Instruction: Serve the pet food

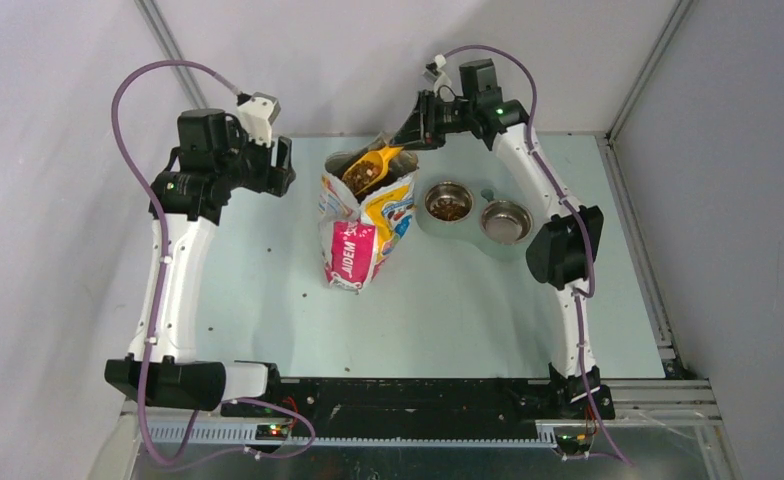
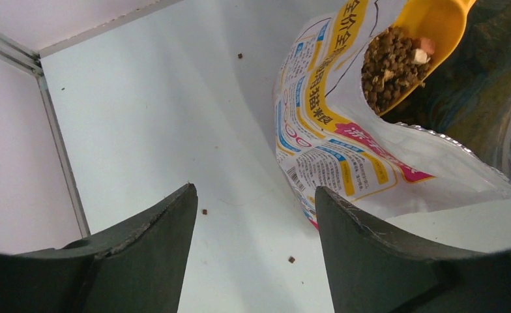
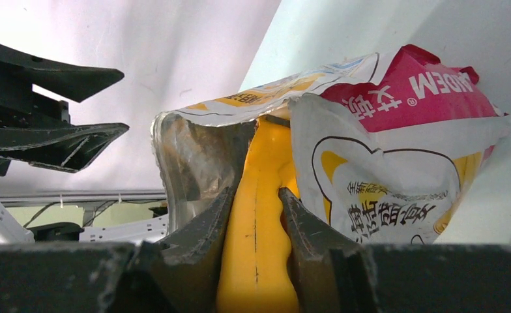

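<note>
A glossy cat-food bag (image 1: 363, 225) stands open mid-table. Over its mouth a yellow scoop (image 1: 373, 168) is heaped with pet food (image 1: 361, 175), and my right gripper (image 1: 413, 130) is shut on the scoop's handle (image 3: 259, 215). The left wrist view shows the scoop (image 2: 435, 26) with the brown pet food (image 2: 390, 65) above the bag (image 2: 344, 143). My left gripper (image 1: 278, 165) hangs open just left of the bag, and nothing lies between its fingers (image 2: 148, 248). The double pet bowl (image 1: 478, 235) has kibble in its left cup (image 1: 449, 203); its right cup (image 1: 506, 221) looks empty.
Stray pellets (image 2: 204, 212) lie on the table beneath my left gripper, and a few more are scattered toward the front. Grey walls close in the table at the back and both sides. The right arm's elbow (image 1: 563, 245) hangs just right of the bowls.
</note>
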{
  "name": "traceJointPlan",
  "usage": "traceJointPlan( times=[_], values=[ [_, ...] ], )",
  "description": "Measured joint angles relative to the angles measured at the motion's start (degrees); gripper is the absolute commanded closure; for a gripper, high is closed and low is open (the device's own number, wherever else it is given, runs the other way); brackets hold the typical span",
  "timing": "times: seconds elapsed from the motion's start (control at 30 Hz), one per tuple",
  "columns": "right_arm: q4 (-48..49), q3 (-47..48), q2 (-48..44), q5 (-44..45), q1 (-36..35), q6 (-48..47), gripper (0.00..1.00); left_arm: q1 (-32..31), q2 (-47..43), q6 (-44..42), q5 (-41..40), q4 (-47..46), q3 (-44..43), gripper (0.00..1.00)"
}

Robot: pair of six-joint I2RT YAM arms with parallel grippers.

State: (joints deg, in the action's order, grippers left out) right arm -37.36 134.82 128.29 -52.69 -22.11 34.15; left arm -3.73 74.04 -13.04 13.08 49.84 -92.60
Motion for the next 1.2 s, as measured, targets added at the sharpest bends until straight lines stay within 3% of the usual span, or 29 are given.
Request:
traceJointPlan(
  times=[0.4,0.87,1.2],
  values=[
    [1.9,-1.4,-3.3,-1.5,3.2,3.7,1.0,0.0,1.8,-2.7,1.2,3.0,-4.7,0.27],
    [13.3,-14.4,-7.3,-6.3,7.6,10.8,1.0,-2.0,1.9,-12.1,-4.5,8.3,-4.7,0.27],
    [34.1,-25.4,-8.3,-11.7,8.1,29.7,1.0,-2.4,1.9,-15.1,-8.1,10.3,-4.7,0.27]
  ],
)
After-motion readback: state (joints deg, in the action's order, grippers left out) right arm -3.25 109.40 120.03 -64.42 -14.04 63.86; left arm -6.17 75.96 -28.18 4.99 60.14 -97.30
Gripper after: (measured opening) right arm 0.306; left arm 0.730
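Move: The right hand already grips the yellow scoop, its kibble-filled blade in the bag's opening, about 7 cm to the hand's left, 3 cm back and 5 cm below. The empty bowl lies roughly 26 cm to its right and 4 cm back, and the bowl with some kibble about 13 cm right, straight level; both are about 27 cm below. From the idle left hand, the empty bowl is some 51 cm right, 5 cm ahead and 31 cm below. The loaded scoop is drawn right by about 5 cm, away from the bag and towards the bowls, rising some 4 cm on the way before the right hand dips again by about 2.5 cm. Still gripping the handle, the wrist lifts the scoop's front end about 15 degrees and rolls its far side down. The open, empty left hand drifts about 2.5 cm left and back, its left side rolling up. ##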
